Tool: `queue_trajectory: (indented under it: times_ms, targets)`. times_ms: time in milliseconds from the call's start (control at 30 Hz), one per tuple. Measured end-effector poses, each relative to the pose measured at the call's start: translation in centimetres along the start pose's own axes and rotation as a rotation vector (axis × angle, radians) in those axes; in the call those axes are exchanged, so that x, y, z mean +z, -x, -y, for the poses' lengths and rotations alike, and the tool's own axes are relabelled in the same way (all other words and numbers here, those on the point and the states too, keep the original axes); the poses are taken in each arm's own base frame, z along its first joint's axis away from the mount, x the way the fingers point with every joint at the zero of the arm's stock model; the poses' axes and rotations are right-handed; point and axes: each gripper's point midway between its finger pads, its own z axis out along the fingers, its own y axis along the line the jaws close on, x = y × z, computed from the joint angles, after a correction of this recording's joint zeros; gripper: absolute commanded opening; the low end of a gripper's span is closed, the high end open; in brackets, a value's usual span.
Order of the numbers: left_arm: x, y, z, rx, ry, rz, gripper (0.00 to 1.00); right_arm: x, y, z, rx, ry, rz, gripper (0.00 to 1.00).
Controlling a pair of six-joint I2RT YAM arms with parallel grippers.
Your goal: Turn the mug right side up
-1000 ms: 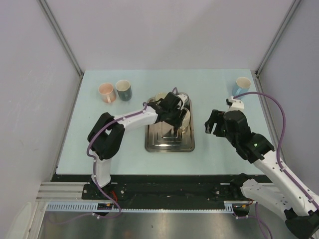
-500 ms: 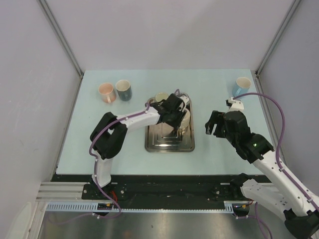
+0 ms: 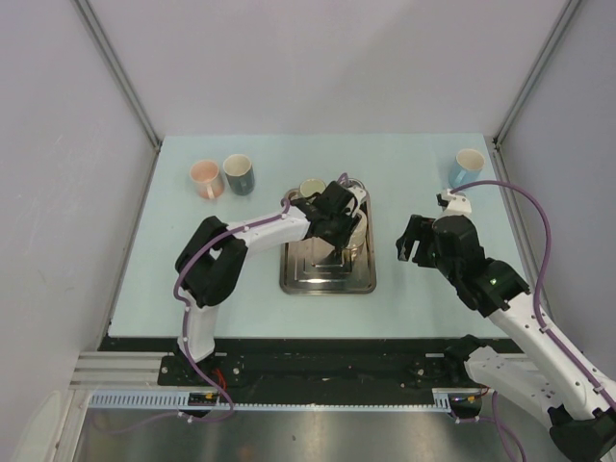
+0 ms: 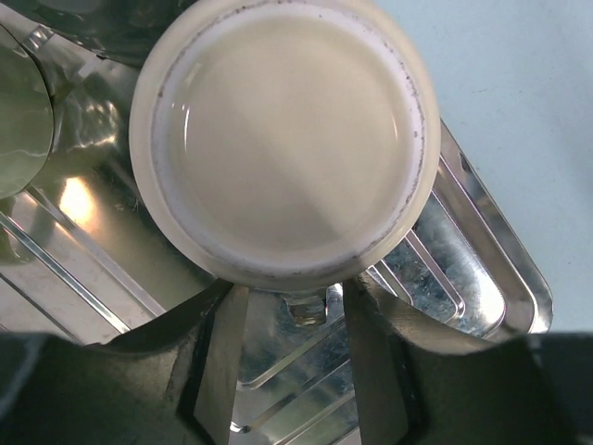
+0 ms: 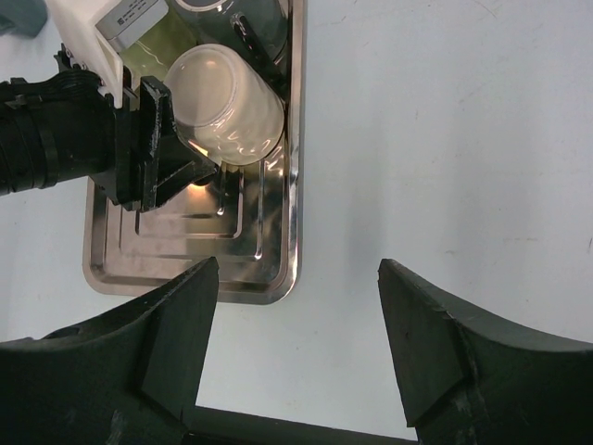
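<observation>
A cream mug stands upside down at the right side of the steel tray. In the left wrist view its flat base faces me. My left gripper sits at the mug's near side, one finger on each side of the handle stub. A strip of tray shows on both sides of the stub, so contact is unclear. The right wrist view shows the mug with the left gripper against it. My right gripper hangs open over bare table, right of the tray.
A second pale mug sits at the tray's back. A pink mug and a dark teal mug stand upright at the back left. A light blue mug stands at the back right. Walls enclose the table.
The left gripper's jaws have narrowed around the mug's handle and the arm has settled slightly closer to the mug. The right arm has not moved.
</observation>
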Motion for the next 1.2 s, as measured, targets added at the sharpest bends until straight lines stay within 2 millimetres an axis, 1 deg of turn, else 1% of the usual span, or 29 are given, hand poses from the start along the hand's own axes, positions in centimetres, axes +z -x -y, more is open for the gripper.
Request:
queue_trajectory:
  times_ms: [167,333,533,700,800,900,933,967,1000,1200]
  targets:
    - [-0.2,0.5,0.1,0.0,0.0,0.008,0.51,0.0,0.0,0.0,0.0,0.001,-0.001,0.74]
    - [-0.4,1.2,0.0,0.0,0.01,0.023,0.45,0.0,0.0,0.0,0.001,-0.001,-0.001,0.75]
    - [-0.3,1.1,-0.2,0.001,0.017,0.014,0.39,0.0,0.0,0.1,0.002,-0.003,0.0,0.74]
    - [0.0,0.8,-0.2,0.001,0.017,0.006,0.38,0.0,0.0,0.2,0.003,-0.005,0.001,0.74]
    - [0.0,0.8,-0.2,0.001,0.018,0.006,0.33,0.0,0.1,0.2,0.005,-0.005,0.003,0.74]
    - [0.0,0.8,-0.2,0.001,0.019,0.005,0.22,0.0,0.1,0.2,0.006,-0.004,0.004,0.74]
    - [0.0,0.8,-0.2,0.001,0.018,0.005,0.15,-0.1,0.1,0.2,0.006,-0.004,0.004,0.74]
    - [0.0,0.8,-0.2,0.001,0.019,0.005,0.11,-0.1,0.1,0.2,0.006,-0.003,0.005,0.74]
    - [0.0,0.8,-0.3,0.001,0.021,0.006,0.01,-0.1,0.1,0.2,0.006,-0.002,0.007,0.74]
    - [0.0,0.8,-0.3,0.001,0.022,0.007,0.0,-0.1,0.2,0.2,0.008,-0.003,0.009,0.74]
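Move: My left hand is at the handle side of the upturned cream mug. The mug's middle lies about 4 cm ahead and 4 cm to the right, roughly level with my fingertips. Beyond it, the dark mug stands some 13 cm ahead and 3 cm right of this hand, and the green mug some 14 cm ahead and 6 cm left. From my right hand, the cream mug is about 13 cm ahead, 10 cm left and 15 cm below. I lift my left hand about a centimetre, edging it slightly forward towards the cream mug. I settle back down by about half of that lift, then stay there and close the half-open fingers until they pinch the mug's handle between their tips, just below the rim of the upturned base. The wrist hardly turns. ##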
